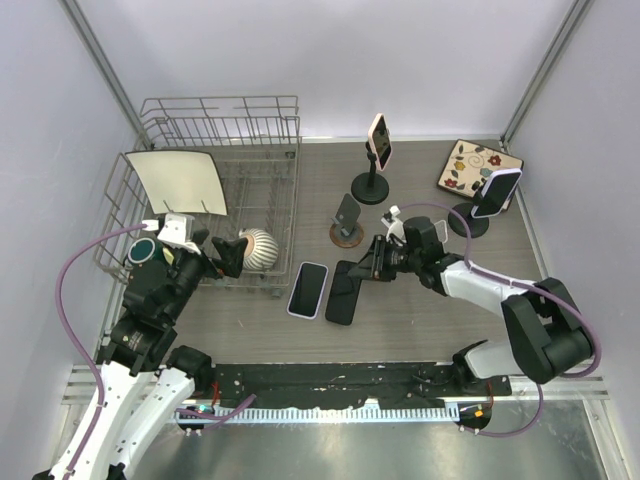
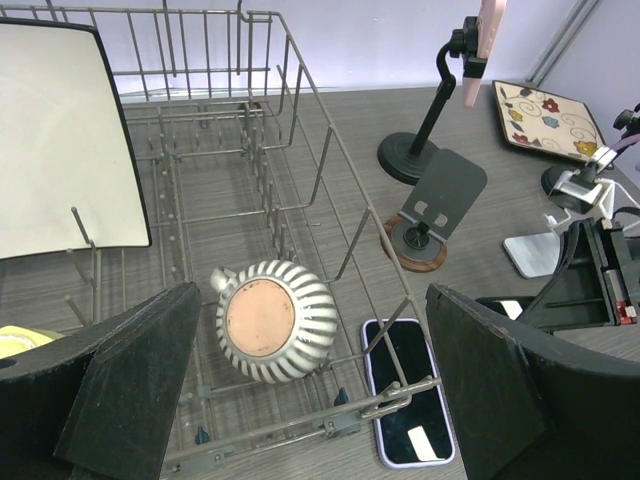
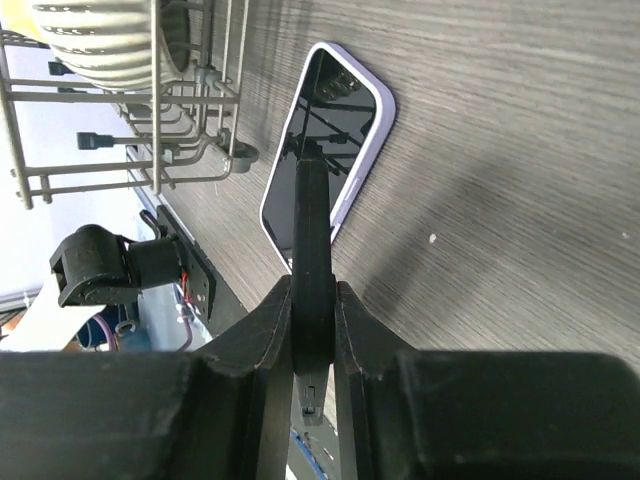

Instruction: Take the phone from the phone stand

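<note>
My right gripper is shut on a black phone, gripping it by its edge low over the table; in the right wrist view the phone stands edge-on between the fingers. The empty small phone stand with a round wooden base stands just behind it and also shows in the left wrist view. A lavender phone lies flat on the table to the left of the black one. My left gripper is open and empty over the dish rack.
The wire rack holds a white plate and a striped bowl. A tall stand holds a pink phone. Another stand at the right holds a lavender phone beside a patterned plate.
</note>
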Tool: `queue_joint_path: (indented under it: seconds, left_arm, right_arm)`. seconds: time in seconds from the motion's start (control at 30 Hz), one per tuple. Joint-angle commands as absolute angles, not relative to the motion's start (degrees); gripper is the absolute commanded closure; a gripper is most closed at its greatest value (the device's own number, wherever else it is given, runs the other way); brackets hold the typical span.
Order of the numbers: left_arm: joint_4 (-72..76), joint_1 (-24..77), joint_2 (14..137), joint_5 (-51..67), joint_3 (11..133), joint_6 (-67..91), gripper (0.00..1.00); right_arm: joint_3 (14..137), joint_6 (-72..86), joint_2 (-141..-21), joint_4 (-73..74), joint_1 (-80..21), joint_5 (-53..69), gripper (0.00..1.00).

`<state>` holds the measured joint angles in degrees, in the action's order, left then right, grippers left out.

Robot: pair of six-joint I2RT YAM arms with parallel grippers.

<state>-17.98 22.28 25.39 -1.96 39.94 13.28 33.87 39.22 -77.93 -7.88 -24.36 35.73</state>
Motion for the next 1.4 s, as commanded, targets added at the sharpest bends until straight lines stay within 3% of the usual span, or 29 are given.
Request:
queue_joint_path:
  seconds: [0.0,0.47,0.9,1.37]
  left_arm:
    - [-16.35,22.5,25.4,-2.37,39.99,13.45,0.0]
    - [-16.35,22.5,25.49,-2.37,39.99,13.27,0.0]
    - [-16.44,22.5,25.75,-2.37,39.99,13.27,0.0]
    - [-16.52,22.5,25.84,-2.2,40.08,13.27,0.0]
  right_arm:
    - [32.96,45.35,-79.44,-17.83,-24.96,36.57,0.99]
    - [32.25,46.5,-90.08,-21.19,-26.54,32.61,0.96]
    - [35.59,38.76,-90.27,-8.97,-28.04,24.0,0.57]
    - [40.34,33.75,-88.5,1.84,-32.25,15.47,0.36]
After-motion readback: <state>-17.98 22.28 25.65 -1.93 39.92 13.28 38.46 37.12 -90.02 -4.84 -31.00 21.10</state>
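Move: The right hand holds the black phone by its upper end; its spot on the bare table is centred about 6 cm back, 5 cm left and 8 cm below. The lavender phone lies 4 cm back and some 13 cm left, the emptied stand roughly 11 cm ahead and 3 cm left. From the left hand, the spot is about 24 cm right, 4 cm back and far below, some 27 cm. The right hand sinks about 7 cm beside the lavender phone and opens, letting go of the black phone. ##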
